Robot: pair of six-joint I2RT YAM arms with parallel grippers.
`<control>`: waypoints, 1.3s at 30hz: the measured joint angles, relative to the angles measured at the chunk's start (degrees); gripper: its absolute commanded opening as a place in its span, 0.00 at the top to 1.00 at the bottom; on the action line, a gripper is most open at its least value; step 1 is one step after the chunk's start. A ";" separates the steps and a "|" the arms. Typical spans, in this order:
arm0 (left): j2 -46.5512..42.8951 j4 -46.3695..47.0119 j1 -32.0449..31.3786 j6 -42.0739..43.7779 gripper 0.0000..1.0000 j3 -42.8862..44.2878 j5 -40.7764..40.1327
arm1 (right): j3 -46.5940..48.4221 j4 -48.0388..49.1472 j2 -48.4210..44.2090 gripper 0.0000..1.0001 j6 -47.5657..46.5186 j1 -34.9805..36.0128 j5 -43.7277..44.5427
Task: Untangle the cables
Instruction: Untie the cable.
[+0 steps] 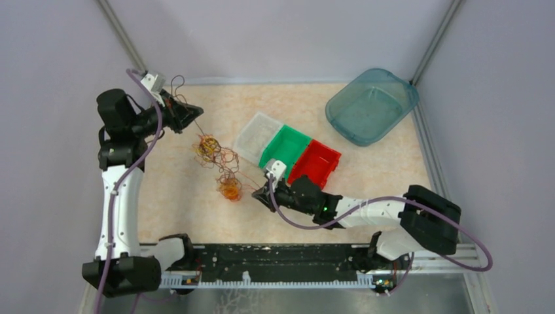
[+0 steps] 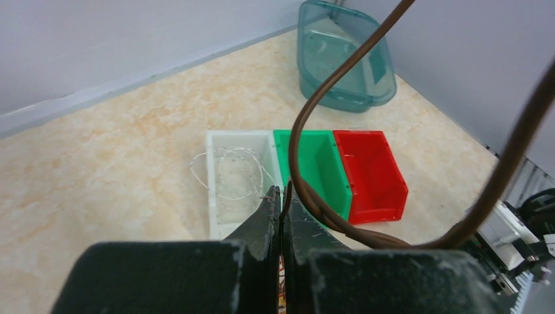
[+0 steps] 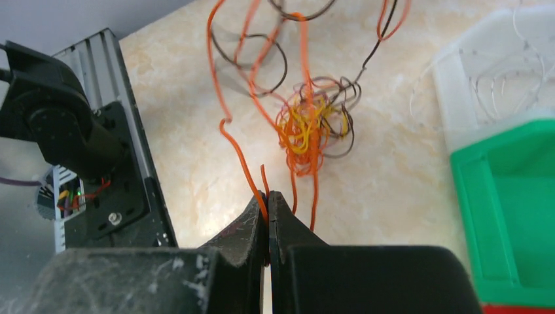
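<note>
The cables [image 1: 209,149] are a loose tangle of thin orange, yellow and brown loops on the table, strung between my two grippers, with a denser orange clump [image 1: 230,190] at its near end. My left gripper [image 1: 193,112] is raised at the back left, shut on a brown cable [image 2: 293,147] that loops up from its fingertips. My right gripper [image 1: 256,194] is raised above the table just right of the clump, shut on an orange cable [image 3: 243,162] that runs up past the knot [image 3: 307,127].
A white bin [image 1: 258,119], a green bin [image 1: 291,139] and a red bin [image 1: 321,157] stand in a row right of the tangle. Thin white wire [image 2: 229,171] lies in the white bin. A teal tub [image 1: 373,108] is at the back right.
</note>
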 measured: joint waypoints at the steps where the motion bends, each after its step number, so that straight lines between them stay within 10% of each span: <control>1: 0.00 -0.63 0.02 0.52 1.00 0.28 -1.33 | -1.38 0.04 -0.79 1.00 0.35 0.00 0.39; 25: -1.68 -4.98 -0.22 15.34 1.00 4.96 -35.34 | -18.95 -2.49 -19.32 1.00 7.17 -0.28 5.73; 39: -1.84 -3.87 -0.11 20.09 1.00 3.89 -40.30 | -15.43 -11.37 -29.16 1.00 7.69 -0.85 6.05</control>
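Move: The left gripper, shut on the brown cable, has the upper tangle hanging about 18 cm below, some 3 cm back and 2 cm right. The lower tangle is roughly 6 cm back, 6 cm right and 33 cm down; the white bin about 12 cm ahead, 15 cm right and 34 cm below. From the right gripper, shut on an orange strand, the lower tangle is some 8 cm ahead, 9 cm left and 13 cm below, the green bin about 22 cm ahead, 9 cm right and 14 cm below. Pull the two clumps apart: bring the left gripper about 12 cm left and a little forward, away from the lower tangle, keeping its pinch on the brown cable and swinging the wrist some 35 degrees counter-clockwise. Meanwhile draw the right gripper, still pinching the orange strand, about 9 cm to the right, bobbing down and up twice and finishing on the rise. ##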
